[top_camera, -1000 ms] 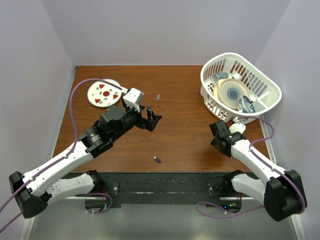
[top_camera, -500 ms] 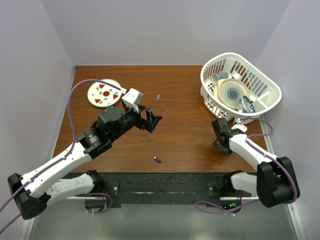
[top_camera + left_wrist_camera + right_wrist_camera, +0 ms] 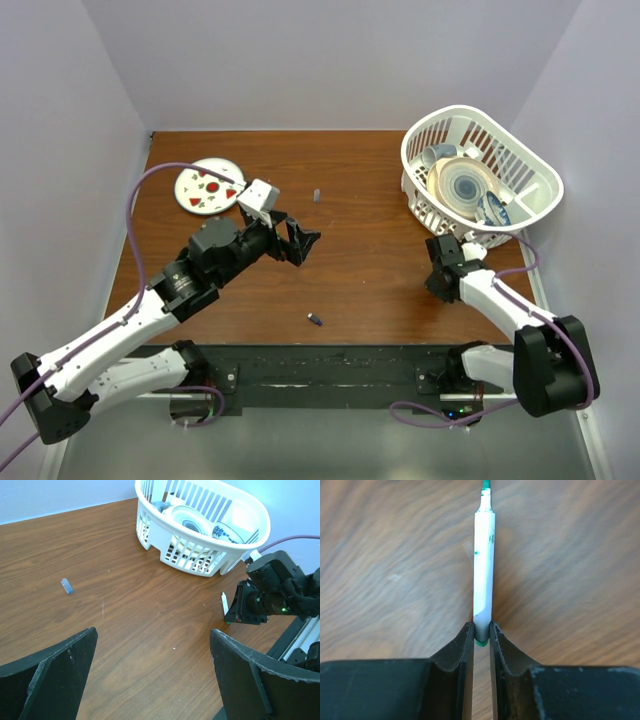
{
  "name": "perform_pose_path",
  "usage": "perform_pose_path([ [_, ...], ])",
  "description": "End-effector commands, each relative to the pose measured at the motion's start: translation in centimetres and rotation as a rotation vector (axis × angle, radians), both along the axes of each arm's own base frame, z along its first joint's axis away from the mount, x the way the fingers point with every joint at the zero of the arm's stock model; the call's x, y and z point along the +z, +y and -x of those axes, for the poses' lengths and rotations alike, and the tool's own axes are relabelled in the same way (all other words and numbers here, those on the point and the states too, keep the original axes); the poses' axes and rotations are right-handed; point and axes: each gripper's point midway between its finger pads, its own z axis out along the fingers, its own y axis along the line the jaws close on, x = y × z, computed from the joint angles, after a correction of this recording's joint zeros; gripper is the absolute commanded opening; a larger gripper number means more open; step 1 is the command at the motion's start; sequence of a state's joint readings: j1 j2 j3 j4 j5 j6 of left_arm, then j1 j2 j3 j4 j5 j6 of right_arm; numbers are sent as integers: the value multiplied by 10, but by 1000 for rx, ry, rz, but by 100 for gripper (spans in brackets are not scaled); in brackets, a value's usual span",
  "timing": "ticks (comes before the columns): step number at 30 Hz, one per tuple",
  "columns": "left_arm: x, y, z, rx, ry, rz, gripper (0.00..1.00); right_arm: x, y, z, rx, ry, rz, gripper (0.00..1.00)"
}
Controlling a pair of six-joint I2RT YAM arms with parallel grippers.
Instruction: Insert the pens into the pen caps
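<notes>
A white pen (image 3: 484, 570) with a green tip lies on the wooden table. My right gripper (image 3: 481, 632) is shut on its green-plugged rear end. The left wrist view shows the same pen (image 3: 224, 602) at the nose of the right gripper (image 3: 234, 611), just in front of the basket. A small grey-blue pen cap (image 3: 67, 586) lies on the table, the same cap (image 3: 316, 195) that shows at the back centre in the top view. A dark cap (image 3: 315, 320) lies near the front edge. My left gripper (image 3: 300, 240) hovers wide open and empty over mid-table.
A white basket (image 3: 530, 170) holding dishes stands at the back right, close behind the right gripper (image 3: 440, 272). A round plate (image 3: 207, 186) with red shapes lies at the back left. Purple cables run along both arms.
The right gripper's jaws closed onto the pen's rear end, and the right arm drew in toward the basket. The left arm drifted slightly left, still open.
</notes>
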State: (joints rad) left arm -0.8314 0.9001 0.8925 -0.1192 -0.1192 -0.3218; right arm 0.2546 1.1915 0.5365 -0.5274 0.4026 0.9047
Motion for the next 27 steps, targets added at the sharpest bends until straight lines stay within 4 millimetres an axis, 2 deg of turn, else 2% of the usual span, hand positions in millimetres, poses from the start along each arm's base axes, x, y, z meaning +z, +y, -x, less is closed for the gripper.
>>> perform_pose_path([
  [1, 7, 3, -7, 38, -27, 20, 99, 15, 40, -18, 160, -106, -175, 1],
  [2, 6, 5, -9, 52, -25, 15, 98, 17, 47, -17, 187, -115, -195, 1],
  [3, 5, 5, -10, 58, -20, 10, 98, 23, 63, -16, 252, -137, -238, 1],
  [5, -1, 8, -14, 89, 7, -6, 98, 30, 84, -16, 334, -174, -274, 1],
  [6, -5, 9, -15, 101, 26, -10, 97, 34, 103, -11, 411, -187, -290, 1],
  [9, -35, 1, -14, 106, 152, -15, 94, 45, 140, -3, 564, -235, -354, 1],
  [12, -76, -19, -8, 67, 306, 9, 87, 54, 163, 2, 687, -284, -377, 0],
  [14, -100, -33, -2, 9, 375, 13, 82, 71, 184, 5, 789, -360, -414, 0],
  [16, -102, -50, -1, -44, 391, 66, 79, 89, 197, 3, 843, -448, -435, 0],
  [17, -101, -58, 5, -97, 399, 91, 79, 99, 204, 8, 875, -493, -453, 0],
  [20, -97, -77, 3, -154, 409, 133, 79, 121, 222, 18, 963, -583, -526, 0],
  [27, -106, -106, -7, -210, 458, 161, 75, 143, 226, 29, 997, -661, -573, 0],
])
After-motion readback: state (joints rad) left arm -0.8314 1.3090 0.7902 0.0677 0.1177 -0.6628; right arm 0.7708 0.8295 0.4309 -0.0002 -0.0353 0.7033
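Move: My right hand already grips the white pen near its end, low at the table; my open left hand, the meeting place, hangs about 31 cm to its left, 1 cm ahead and 29 cm higher. The basket's middle stands some 26 cm ahead of my right hand and 11 cm right. From my left hand, the pen's middle lies about 33 cm right, 5 cm ahead and 29 cm down; a dark-blue cap lies 9 cm back, straight below in the sideways sense, and a grey-blue cap 24 cm ahead and 1 cm left, both 30 cm lower. Keeping my pinch on the pen, I sweep my right hand about 22 cm left towards my left hand, then climb more steeply, some 12 cm in all, swinging the wrist counter-clockwise and tipping the fingers up. My left hand sinks about 14 cm, then slides right to meet the pen, tipping down some 30 degrees and narrowing its fingers part-way. ##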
